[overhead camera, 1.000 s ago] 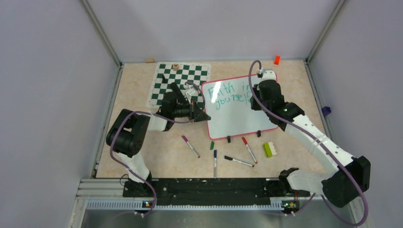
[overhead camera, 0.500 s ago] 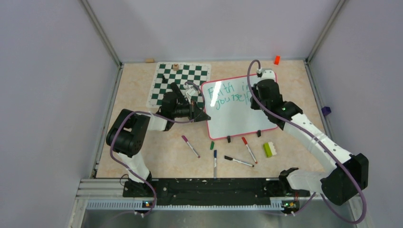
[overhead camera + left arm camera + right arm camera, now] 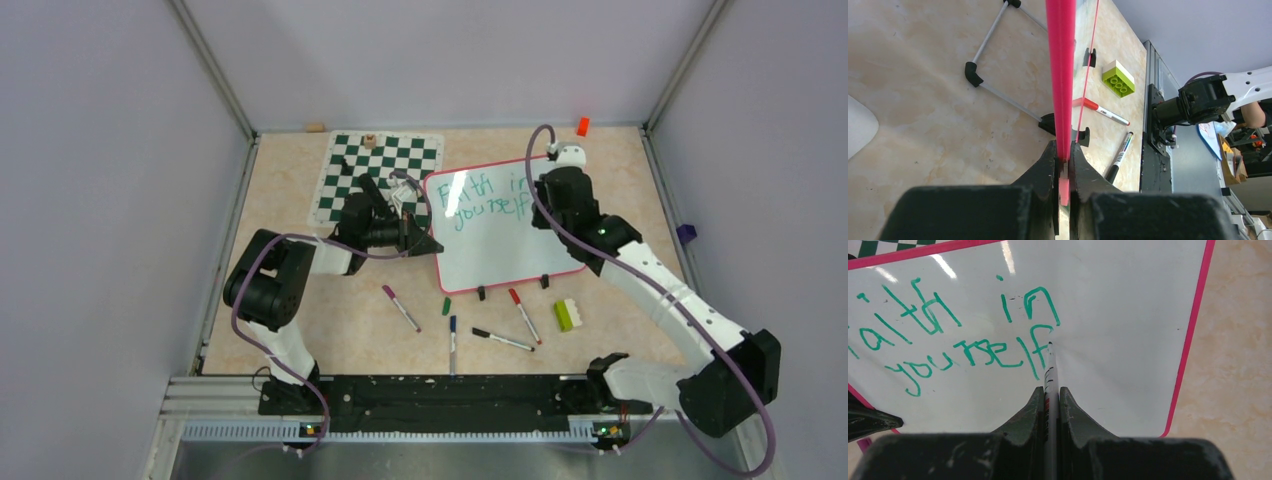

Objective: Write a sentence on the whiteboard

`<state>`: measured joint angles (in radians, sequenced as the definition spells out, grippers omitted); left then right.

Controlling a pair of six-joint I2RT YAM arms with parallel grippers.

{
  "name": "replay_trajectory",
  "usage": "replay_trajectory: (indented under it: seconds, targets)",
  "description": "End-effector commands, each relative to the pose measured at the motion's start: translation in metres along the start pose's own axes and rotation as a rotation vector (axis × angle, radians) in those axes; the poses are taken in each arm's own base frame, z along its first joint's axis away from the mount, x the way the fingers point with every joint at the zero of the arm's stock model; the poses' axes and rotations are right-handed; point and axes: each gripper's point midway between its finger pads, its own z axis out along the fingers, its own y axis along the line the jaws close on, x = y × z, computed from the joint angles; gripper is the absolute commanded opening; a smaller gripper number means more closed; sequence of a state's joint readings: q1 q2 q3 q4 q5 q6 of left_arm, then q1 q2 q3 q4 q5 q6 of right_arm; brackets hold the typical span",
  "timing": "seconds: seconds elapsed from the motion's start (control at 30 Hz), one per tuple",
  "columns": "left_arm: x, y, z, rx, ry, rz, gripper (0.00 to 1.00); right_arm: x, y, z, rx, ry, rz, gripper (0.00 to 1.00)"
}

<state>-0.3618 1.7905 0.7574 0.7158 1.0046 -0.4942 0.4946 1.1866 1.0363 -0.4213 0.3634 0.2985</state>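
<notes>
The whiteboard (image 3: 500, 255), white with a pink frame, stands tilted on black feet in the middle of the table. My left gripper (image 3: 431, 245) is shut on its left frame edge (image 3: 1060, 75), seen edge-on between the jaws (image 3: 1063, 150). Teal writing, the sentence (image 3: 490, 198), reads "Faith in" over "yourself" (image 3: 963, 335). My right gripper (image 3: 1050, 390) is shut on a white marker (image 3: 1050, 371). The marker's tip rests at the "f" that ends "yourself". In the top view this gripper (image 3: 540, 205) hangs over the board's upper right part.
A green-and-white chess mat (image 3: 380, 170) lies behind the left arm. Several markers (image 3: 503, 340) and a green cap (image 3: 446, 306) lie in front of the board, with a lime-and-white brick (image 3: 568, 314) to their right. An orange piece (image 3: 582, 126) sits at the back wall.
My right wrist has shifted slightly toward the right over the board. The left arm and the board have not moved.
</notes>
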Motion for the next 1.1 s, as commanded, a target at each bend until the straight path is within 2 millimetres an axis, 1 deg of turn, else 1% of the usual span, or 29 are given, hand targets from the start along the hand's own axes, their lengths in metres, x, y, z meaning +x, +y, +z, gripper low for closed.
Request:
replay_trajectory:
  seconds: [0.0, 0.07, 0.13, 0.2, 0.3, 0.4, 0.57, 0.63, 0.73, 0.93, 1.07]
  targets:
    - [0.009, 0.0, -0.001, -0.01, 0.045, -0.01, 0.0, -0.044, -0.001, -0.032, -0.052, -0.158, 0.045, 0.0]
    - [0.008, 0.0, -0.002, -0.013, 0.043, 0.002, 0.01, -0.047, -0.003, -0.041, -0.068, -0.192, 0.051, 0.0]
    - [0.008, 0.002, -0.002, -0.027, 0.047, 0.003, 0.07, -0.047, -0.004, -0.047, -0.078, -0.209, 0.057, 0.0]
    - [0.008, 0.003, -0.002, -0.032, 0.05, 0.002, 0.1, -0.045, -0.004, -0.051, -0.092, -0.21, 0.058, 0.0]
    - [0.009, 0.004, -0.003, -0.034, 0.05, 0.001, 0.12, -0.042, 0.0, -0.054, -0.125, -0.204, 0.06, 0.0]
    - [0.008, 0.003, -0.003, -0.038, 0.052, 0.006, 0.14, -0.04, 0.003, -0.057, -0.145, -0.201, 0.057, 0.0]
    - [0.009, 0.005, -0.003, -0.049, 0.055, 0.004, 0.15, -0.033, 0.004, -0.055, -0.154, -0.186, 0.048, 0.0]
    - [0.009, 0.005, -0.003, -0.053, 0.053, 0.004, 0.17, -0.03, 0.006, -0.053, -0.162, -0.178, 0.046, 0.0]
    - [0.008, 0.006, -0.004, -0.061, 0.05, 0.013, 0.21, -0.028, 0.006, -0.055, -0.173, -0.181, 0.052, 0.0]
    - [0.009, 0.006, -0.004, -0.057, 0.053, 0.013, 0.28, -0.03, 0.0, -0.065, -0.171, -0.225, 0.076, 0.0]
    - [0.01, 0.005, -0.003, -0.045, 0.056, 0.013, 0.36, -0.026, 0.0, -0.065, -0.168, -0.204, 0.071, 0.0]
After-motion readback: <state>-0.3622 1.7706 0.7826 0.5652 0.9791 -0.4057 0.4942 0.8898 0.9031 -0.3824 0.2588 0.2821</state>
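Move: The end of the crossbar of the "f" in "yourself", under the marker's tip, lies about 5 cm ahead of the right hand, 1 cm left and 6 cm below; the word "in" is some 4 cm farther out beyond it. The whiteboard's left edge is between the left fingers; from that hand the green cap lies about 12 cm back, 1 cm right and 9 cm below, and the purple marker 13 cm back, 8 cm left. The marker's tip lifts off the whiteboard at the "f": the right hand rises quickly by about 6 cm while drawing back, fingers tilting up some 10 degrees, then sinks a couple of centimetres as it keeps backing away, still gripping the marker. Meanwhile the left fingers open about a quarter of their range around the board's left edge, ending their pinch, the hand sinking barely 1 cm. ##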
